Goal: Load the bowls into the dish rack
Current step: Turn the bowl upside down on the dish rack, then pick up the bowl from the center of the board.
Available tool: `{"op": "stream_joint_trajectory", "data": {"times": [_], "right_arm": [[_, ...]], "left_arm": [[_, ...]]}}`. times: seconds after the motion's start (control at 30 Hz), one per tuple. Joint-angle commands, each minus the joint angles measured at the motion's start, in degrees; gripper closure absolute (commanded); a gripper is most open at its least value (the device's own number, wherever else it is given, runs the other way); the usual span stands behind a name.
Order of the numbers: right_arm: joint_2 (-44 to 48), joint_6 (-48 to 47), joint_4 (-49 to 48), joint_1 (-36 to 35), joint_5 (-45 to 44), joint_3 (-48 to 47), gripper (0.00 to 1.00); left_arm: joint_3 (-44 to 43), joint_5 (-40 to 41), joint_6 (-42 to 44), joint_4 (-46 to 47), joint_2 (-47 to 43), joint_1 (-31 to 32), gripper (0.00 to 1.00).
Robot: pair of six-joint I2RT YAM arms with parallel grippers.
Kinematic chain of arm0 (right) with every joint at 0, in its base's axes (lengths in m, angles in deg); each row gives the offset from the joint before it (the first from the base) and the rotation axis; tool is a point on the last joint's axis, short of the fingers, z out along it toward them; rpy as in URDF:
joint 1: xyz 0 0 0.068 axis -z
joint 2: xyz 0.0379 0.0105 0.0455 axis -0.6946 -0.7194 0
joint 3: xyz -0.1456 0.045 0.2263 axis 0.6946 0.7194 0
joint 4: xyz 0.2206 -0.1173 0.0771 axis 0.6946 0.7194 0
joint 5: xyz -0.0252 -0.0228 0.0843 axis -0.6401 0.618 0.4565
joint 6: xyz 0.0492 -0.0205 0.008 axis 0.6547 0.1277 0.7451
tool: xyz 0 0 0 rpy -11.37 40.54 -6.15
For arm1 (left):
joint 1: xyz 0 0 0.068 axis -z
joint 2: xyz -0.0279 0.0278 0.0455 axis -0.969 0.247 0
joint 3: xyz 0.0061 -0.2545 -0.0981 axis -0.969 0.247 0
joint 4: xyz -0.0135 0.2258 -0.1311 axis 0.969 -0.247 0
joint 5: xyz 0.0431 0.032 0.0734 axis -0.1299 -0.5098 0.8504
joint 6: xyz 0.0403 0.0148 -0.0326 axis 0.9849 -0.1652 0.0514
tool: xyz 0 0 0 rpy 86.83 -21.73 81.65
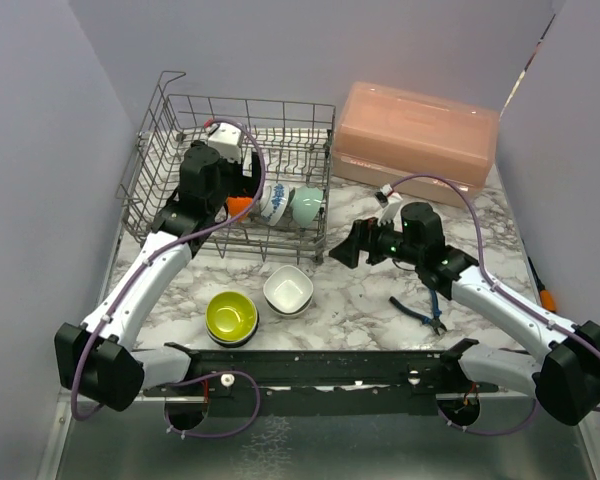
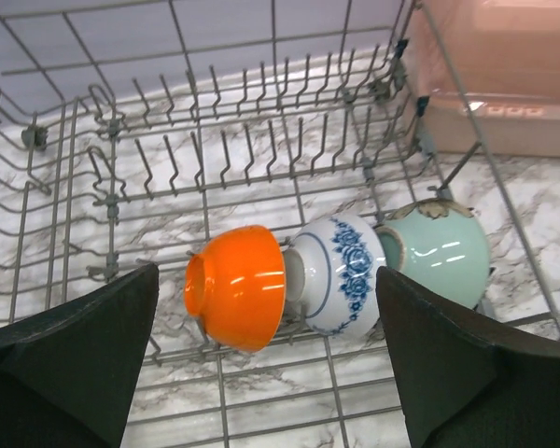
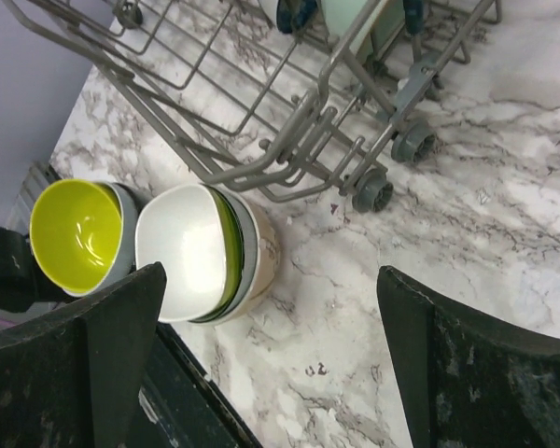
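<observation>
The grey wire dish rack stands at the back left. Three bowls lie on their sides in a row along its front: orange, blue-patterned white and pale teal. My left gripper hovers open well above the orange bowl, holding nothing. On the marble in front of the rack sit two stacks of bowls, one topped lime-yellow and one topped white. My right gripper hangs open and empty right of the rack's front corner. Its wrist view looks down on the white stack and the lime-yellow one.
A pink lidded box stands at the back right, close to the rack. Blue-handled pliers lie under the right arm, and an orange-handled tool lies by the right wall. The rack's wheels rest on the marble near the white stack.
</observation>
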Motion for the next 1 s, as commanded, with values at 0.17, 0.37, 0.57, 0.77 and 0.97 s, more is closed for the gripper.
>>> {"op": "stream_joint_trajectory", "data": {"times": [0.17, 0.37, 0.57, 0.77, 0.97], "right_arm": [[-1.5, -1.5, 0.4, -0.3, 7.4, 2.7, 0.05], [-4.5, -2.6, 1.2, -3.4, 5.3, 1.7, 0.11], [-7.3, -4.5, 3.9, -7.9, -0.2, -1.1, 0.18], [-9.0, -5.1, 4.5, -10.5, -3.1, -2.5, 0.22], [-9.3, -3.8, 2.7, -11.6, -3.8, -1.9, 0.21]], "left_arm": [[8.0, -10.9, -0.4, 16.9, -8.8, 0.1, 0.01], [9.0, -10.7, -0.5, 18.3, -9.4, 0.1, 0.01], [9.2, -10.4, -0.6, 18.3, -9.3, 0.1, 0.01], [9.2, -10.2, -0.7, 18.2, -9.1, 0.1, 0.01], [9.0, -10.2, -0.9, 17.9, -8.8, 0.1, 0.01]]}}
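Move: The white bowl, on top of its stack, lies about 13 cm to the right hand's left, 6 cm back and 13 cm below; the yellow bowl stands some 14 cm farther left of it and 7 cm nearer the base. From the left hand, the orange bowl just set in the rack is roughly 5 cm ahead, 2 cm left and 18 cm down, with the blue-patterned bowl 8 cm to its right, level with it. The white bowl lies about 18 cm back, 9 cm right and 23 cm below the left hand. The white bowl is what the empty right hand nears: it sinks about 5 cm while drawing back and then swinging left some 4 cm each, turning about 10 degrees counter-clockwise, its fingers narrowing a little from wide open. Clear of the orange bowl already, the left hand rises another 6 cm, easing slightly back and right, tips up about 15 degrees and then waits, still wide open. ##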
